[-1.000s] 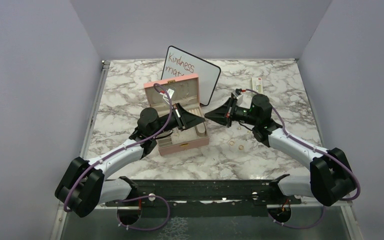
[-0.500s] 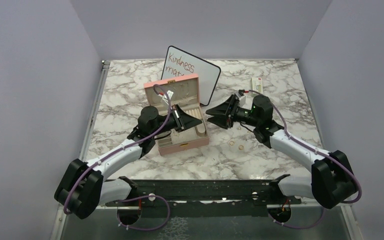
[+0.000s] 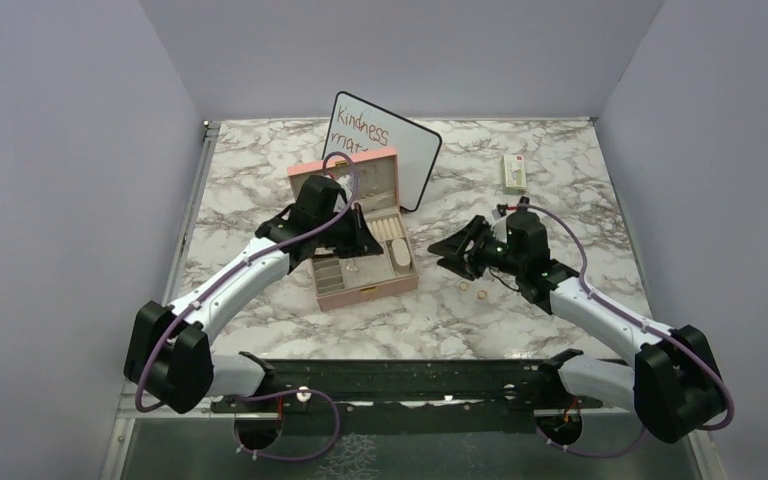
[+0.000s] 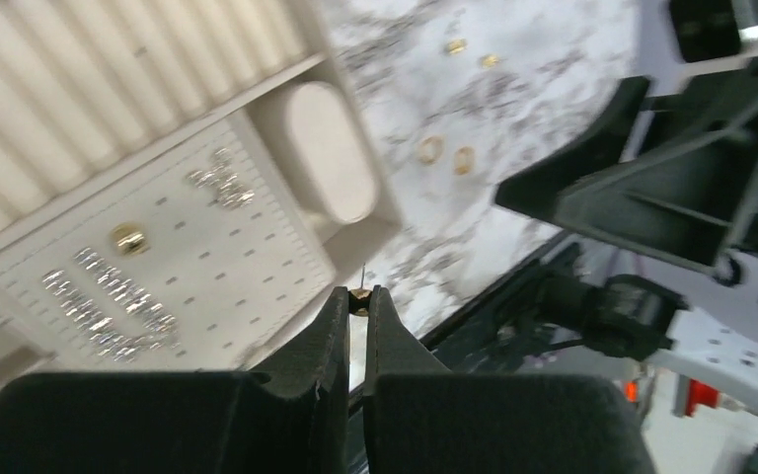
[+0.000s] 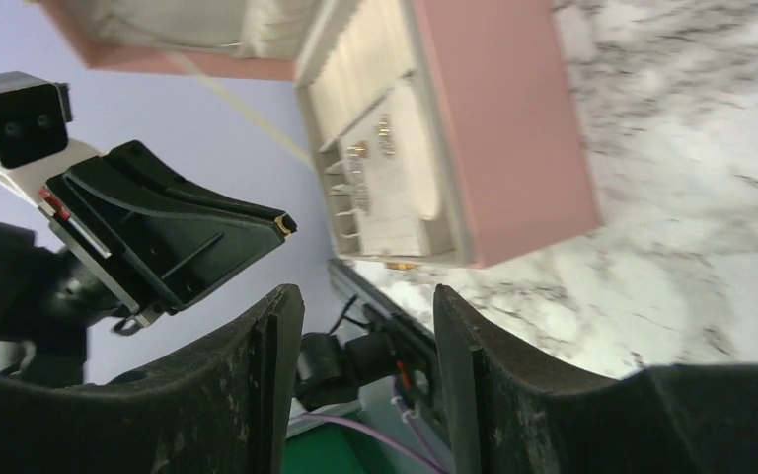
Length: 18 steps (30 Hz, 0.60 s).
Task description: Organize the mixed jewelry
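The pink box [image 3: 368, 286] lies open at mid-table, its cream earring panel [image 4: 207, 257] carrying a gold stud [image 4: 127, 237] and sparkly pieces. My left gripper [image 3: 360, 243] hovers over the box, shut on a tiny gold stud earring [image 4: 359, 294] whose pin sticks out past the tips [image 4: 358, 296]. Two gold rings [image 3: 465, 284] [image 4: 431, 149] of the mixed jewelry lie on the marble right of the box, with smaller gold bits [image 4: 455, 45] further off. My right gripper [image 3: 447, 250] [image 5: 368, 306] hangs open and empty just right of the box [image 5: 498, 128].
A whiteboard [image 3: 385, 145] with handwriting leans behind the box. A small white-green packet [image 3: 514, 172] lies at the back right. A gold clasp sits on the box's front face. Grey walls close in the table on three sides.
The right gripper opened and drew back toward the near right, lower over the table. The left arm swung back over the box, still shut, with the stud in its tips.
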Motion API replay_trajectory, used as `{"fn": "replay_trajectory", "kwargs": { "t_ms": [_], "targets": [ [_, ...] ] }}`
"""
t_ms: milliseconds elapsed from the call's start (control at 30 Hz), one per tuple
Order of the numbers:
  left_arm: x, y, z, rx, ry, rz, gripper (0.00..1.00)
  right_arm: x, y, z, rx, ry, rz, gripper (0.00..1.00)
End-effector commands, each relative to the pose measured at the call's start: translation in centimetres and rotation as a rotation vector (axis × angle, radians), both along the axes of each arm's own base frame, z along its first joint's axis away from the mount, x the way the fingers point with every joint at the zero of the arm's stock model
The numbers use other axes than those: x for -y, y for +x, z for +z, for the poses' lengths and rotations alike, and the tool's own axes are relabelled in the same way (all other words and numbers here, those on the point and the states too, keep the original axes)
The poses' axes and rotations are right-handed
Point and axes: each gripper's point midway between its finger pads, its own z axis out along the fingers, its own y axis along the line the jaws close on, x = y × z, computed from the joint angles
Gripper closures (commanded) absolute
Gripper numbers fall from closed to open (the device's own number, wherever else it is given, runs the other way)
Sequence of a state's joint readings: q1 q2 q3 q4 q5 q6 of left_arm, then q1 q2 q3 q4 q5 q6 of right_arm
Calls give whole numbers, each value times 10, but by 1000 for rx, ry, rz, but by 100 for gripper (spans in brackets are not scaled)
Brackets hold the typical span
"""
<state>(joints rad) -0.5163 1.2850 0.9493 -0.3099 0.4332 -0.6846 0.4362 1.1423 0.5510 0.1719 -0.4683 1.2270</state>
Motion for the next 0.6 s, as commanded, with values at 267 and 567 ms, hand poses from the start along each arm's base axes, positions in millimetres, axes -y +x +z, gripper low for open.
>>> {"fn": "replay_trajectory", "kwargs": {
  "t_ms": [267, 567],
  "targets": [
    [-52, 12, -45, -83, 415, 63, 95, 28, -8, -50, -7, -175, -65, 45],
    [-49, 25, -49, -106, 461, 49, 95, 30, -9, -54, 8, -191, -63, 46]
  ]
}}
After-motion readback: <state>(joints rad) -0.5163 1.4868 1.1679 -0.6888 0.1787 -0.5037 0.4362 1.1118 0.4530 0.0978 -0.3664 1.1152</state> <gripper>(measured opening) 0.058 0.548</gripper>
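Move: The earring board, where the left hand is taking its held gold stud, is centred about 4 cm left of that hand, 1 cm ahead and 10 cm below. The oval pad lies 3 cm ahead and 3 cm right of the hand; the ring rolls are 8 cm ahead and 5 cm left. For the empty right hand, the nearer gold ring is roughly 4 cm back, 6 cm right and 13 cm below; the second ring is some 6 cm back and 10 cm right. The gold stud earring, still pinched with its pin sticking out of the left fingertips, is carried about 5 cm down and 4 cm left, with a little forward late on, towards the earring board as the hand tips some 25 degrees to point more steeply down. The open right hand sinks about 5 cm and eases right towards the nearer ring, fingers staying open. ##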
